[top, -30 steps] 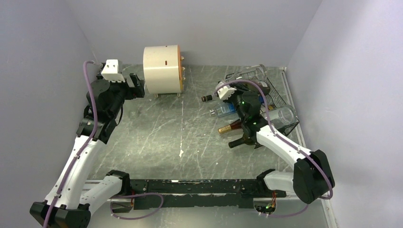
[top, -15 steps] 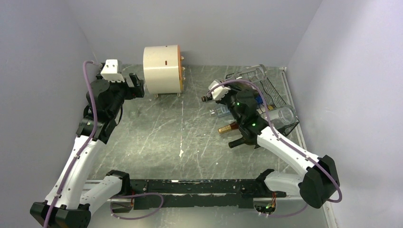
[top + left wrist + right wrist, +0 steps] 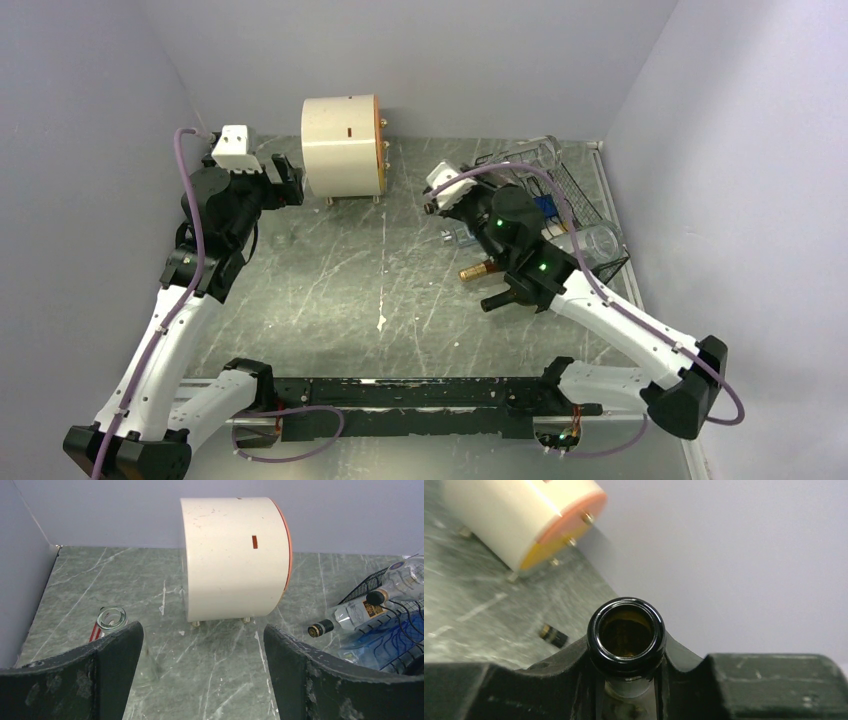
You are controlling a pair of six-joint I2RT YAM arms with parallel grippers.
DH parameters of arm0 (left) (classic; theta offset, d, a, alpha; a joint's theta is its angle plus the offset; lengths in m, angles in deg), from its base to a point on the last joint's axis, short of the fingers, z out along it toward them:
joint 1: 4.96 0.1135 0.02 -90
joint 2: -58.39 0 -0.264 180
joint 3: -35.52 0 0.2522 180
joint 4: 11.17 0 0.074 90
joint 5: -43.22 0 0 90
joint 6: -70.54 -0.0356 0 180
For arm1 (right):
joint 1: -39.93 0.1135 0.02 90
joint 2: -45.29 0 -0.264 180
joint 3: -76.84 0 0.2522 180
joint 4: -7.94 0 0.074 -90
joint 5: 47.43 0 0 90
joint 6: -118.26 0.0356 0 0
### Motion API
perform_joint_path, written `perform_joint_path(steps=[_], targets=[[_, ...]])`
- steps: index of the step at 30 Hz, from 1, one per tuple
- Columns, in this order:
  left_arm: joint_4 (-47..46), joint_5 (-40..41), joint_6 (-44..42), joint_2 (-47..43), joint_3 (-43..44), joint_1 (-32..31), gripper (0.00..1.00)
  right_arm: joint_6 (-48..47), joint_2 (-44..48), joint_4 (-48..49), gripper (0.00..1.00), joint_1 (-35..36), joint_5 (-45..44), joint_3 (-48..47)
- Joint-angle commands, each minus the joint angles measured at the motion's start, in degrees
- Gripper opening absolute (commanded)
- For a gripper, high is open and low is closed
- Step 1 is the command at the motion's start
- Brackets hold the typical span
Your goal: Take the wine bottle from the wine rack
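In the right wrist view my right gripper [image 3: 629, 690] is shut on the neck of a dark wine bottle [image 3: 626, 666], whose open mouth faces the camera. From above, the right gripper [image 3: 438, 200] sits left of the black wire wine rack [image 3: 585, 205], and the arm hides the held bottle. Several other bottles lie in and beside the rack: a gold-foiled one [image 3: 482, 268], a dark one [image 3: 503, 297] and a clear one with a black cap [image 3: 345, 617]. My left gripper [image 3: 200, 680] stands open over bare table near the back left.
A cream cylinder drum [image 3: 342, 146] stands at the back, in front of the left gripper. A small clear glass [image 3: 112, 618] stands on the table left of the drum. Grey walls close in the table at the left, back and right.
The right arm has swung left and toward the back, away from the rack, carrying the dark bottle by its neck. The left arm has not moved.
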Motion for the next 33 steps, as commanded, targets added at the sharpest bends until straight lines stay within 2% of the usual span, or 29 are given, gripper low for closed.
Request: perform_joint_path(steps=[1, 5, 8, 15, 22, 33], targets=[[-0.8, -0.4, 0.8, -0.6, 0.8, 0.7, 0.93, -0.7, -2.5, 0.9, 0.0, 9.0, -3.0, -7.5], [-0.3, 0.6, 1.0, -1.0, 0.9, 1.3, 0.93, 1.1, -9.1, 2.5, 0.0, 16.7, -3.1, -12.1], [-0.8, 2.0, 1.0, -2.0, 0.3, 1.3, 0.93, 5.3, -13.5, 6.7, 0.0, 19.7, -0.1, -14.3], [-1.9, 8.5, 2.0, -5.9, -1.3, 1.4, 0.93, 21.8, -25.1, 22.5, 0.0, 20.0, 8.6, -16.6], [-4.5, 17.0, 3.2, -11.7, -4.6, 1.4, 0.93, 30.7, -35.0, 34.2, 0.0, 19.6, 5.4, -20.1], [-6.2, 19.0, 3.3, -14.0, -6.3, 1.3, 0.93, 40.2, -49.6, 32.9, 0.0, 16.8, 4.7, -35.1]])
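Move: The right hand already holds the wine bottle by the neck; its goal, the open table short of the white drum, is about 31 cm to its left, 1 cm back and 32 cm below. From that hand the drum stands roughly 22 cm ahead and 23 cm left, a clear standing bottle 7 cm ahead and 41 cm left, the rack 6 cm ahead and 34 cm right. The open spot is nearly under the left hand, 2 cm back and 2 cm left. Still pinching the wine bottle's neck, the right hand carries it from the rack side some 31 cm left, bowing back about 7 cm before returning forward, and ends 5 cm lower. Its wrist turns counter-clockwise and rolls left side up, righting the bottle. The left hand, open, backs off left, back and up, clearing the spot. ##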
